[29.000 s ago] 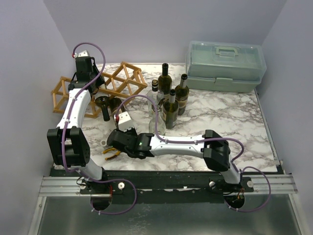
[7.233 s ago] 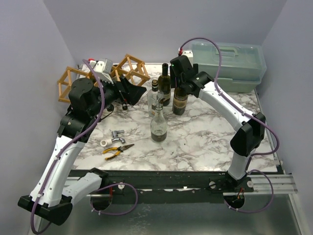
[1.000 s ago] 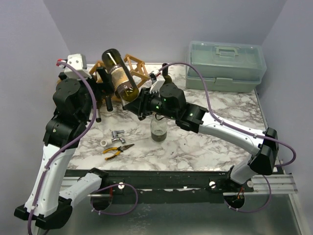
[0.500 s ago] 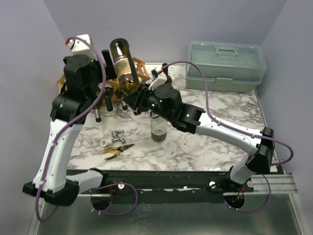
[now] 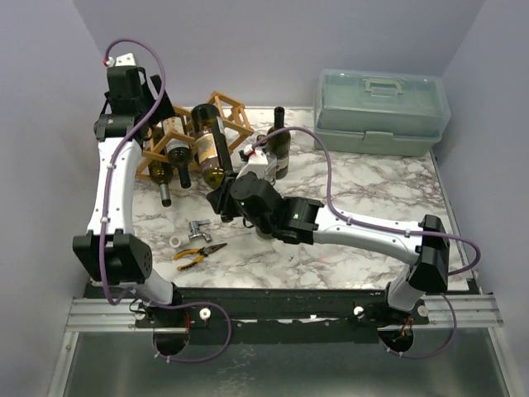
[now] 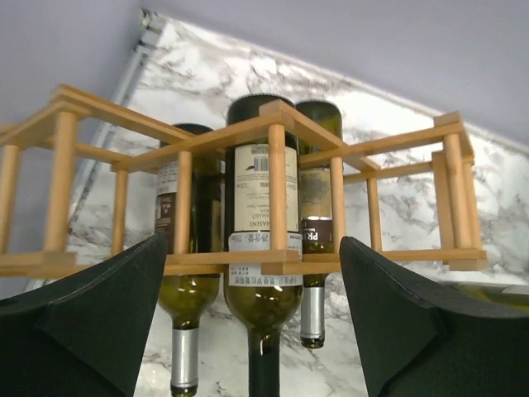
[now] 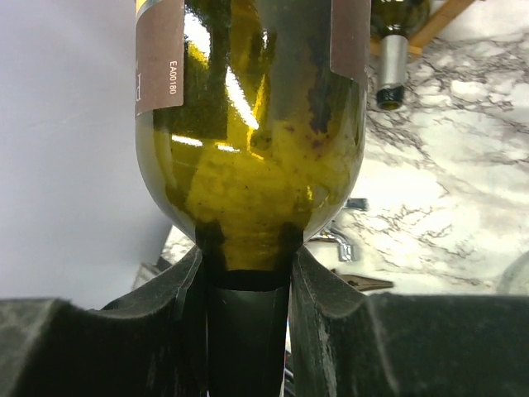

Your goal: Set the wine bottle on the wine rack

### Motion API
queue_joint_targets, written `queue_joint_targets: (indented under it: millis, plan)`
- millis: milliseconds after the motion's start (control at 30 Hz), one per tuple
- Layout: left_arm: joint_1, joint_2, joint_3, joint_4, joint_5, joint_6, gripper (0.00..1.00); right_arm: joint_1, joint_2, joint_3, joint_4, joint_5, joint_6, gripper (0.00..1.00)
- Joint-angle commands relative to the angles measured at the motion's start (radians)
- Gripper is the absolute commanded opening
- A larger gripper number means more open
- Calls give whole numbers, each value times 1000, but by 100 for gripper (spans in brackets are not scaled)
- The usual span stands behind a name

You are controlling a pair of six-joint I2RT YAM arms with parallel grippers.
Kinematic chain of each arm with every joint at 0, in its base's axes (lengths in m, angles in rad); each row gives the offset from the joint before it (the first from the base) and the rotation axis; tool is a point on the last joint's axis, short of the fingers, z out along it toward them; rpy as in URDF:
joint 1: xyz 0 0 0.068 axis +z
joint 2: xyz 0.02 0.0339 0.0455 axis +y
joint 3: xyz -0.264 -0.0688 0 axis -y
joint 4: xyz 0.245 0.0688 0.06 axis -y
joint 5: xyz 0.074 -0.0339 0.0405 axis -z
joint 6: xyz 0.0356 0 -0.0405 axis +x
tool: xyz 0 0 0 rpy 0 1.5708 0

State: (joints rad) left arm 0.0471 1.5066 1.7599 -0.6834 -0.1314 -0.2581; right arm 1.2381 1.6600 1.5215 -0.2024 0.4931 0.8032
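Note:
The wine bottle (image 5: 211,150), dark green with a brown label and a black neck, lies tilted in an upper cell of the wooden wine rack (image 5: 234,116), base toward the back wall. My right gripper (image 5: 221,198) is shut on its neck (image 7: 248,331), just below the shoulder. Two other bottles (image 5: 175,157) lie in the rack's left cells. My left gripper (image 5: 139,117) hovers open behind the rack's back left with nothing between its fingers (image 6: 83,322). In the left wrist view the dark-necked wine bottle (image 6: 263,207) sits in the rack (image 6: 281,136) between the two silver-necked ones.
A translucent toolbox (image 5: 380,101) stands at the back right. One upright dark bottle (image 5: 279,147) stands right of the rack. Pliers (image 5: 198,251), a metal fitting (image 5: 197,227) and a white ring (image 5: 176,241) lie at the near left. My right arm crosses the table's middle.
The right gripper brought the raised bottle down and forward into the rack. The left arm swung back and up behind the rack's left end, and its jaws opened wide.

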Motion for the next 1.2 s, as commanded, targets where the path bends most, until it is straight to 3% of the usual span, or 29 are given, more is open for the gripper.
queue_joint_targets:
  millis: [0,67,167,300,533,800,1167]
  plan:
    - [7,149,42,11,103,18,83,28,31,60,32,113,-12,1]
    - [14,195,67,-6,129,30,74,31,47,52,22,123,-9,1]
    - [16,228,33,48,107,23,73,32,57,36,10,142,0,1]
    - [16,306,58,50,123,63,59,35,75,54,-26,166,-9,1]
    - [16,323,60,51,117,77,36,41,159,146,-202,230,66,1]
    - [16,343,30,45,77,151,13,41,170,110,-192,262,55,1]
    - [16,336,21,36,63,155,0,40,242,122,-199,246,40,0]
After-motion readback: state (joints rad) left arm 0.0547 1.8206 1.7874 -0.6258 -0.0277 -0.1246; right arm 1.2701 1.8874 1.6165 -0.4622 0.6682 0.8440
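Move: The rack's middle front post stands about 7 cm ahead of the open left hand, a centimetre to its right and 12 cm below. The shelved middle bottle lies behind and under that post, some 20 cm below the hand; the left shelved bottle is 6 cm left of that one. From the right hand, which holds the bottle by its neck, the rack's right bay is roughly 20 cm straight ahead and 13 cm lower; the clear bottle stands 12 cm ahead and 13 cm right, the carafe level and 13 cm right. The rack's middle front post is pinched by the left hand, which drops about 12 cm and reaches 7 cm forward, tipping some 15 degrees down before its fingers close around the wood. Meanwhile the bottle, still gripped by the neck, is lowered about 11 cm towards the rack's right bay by the right hand, which rolls its left side down some 20 degrees so the base dips. ##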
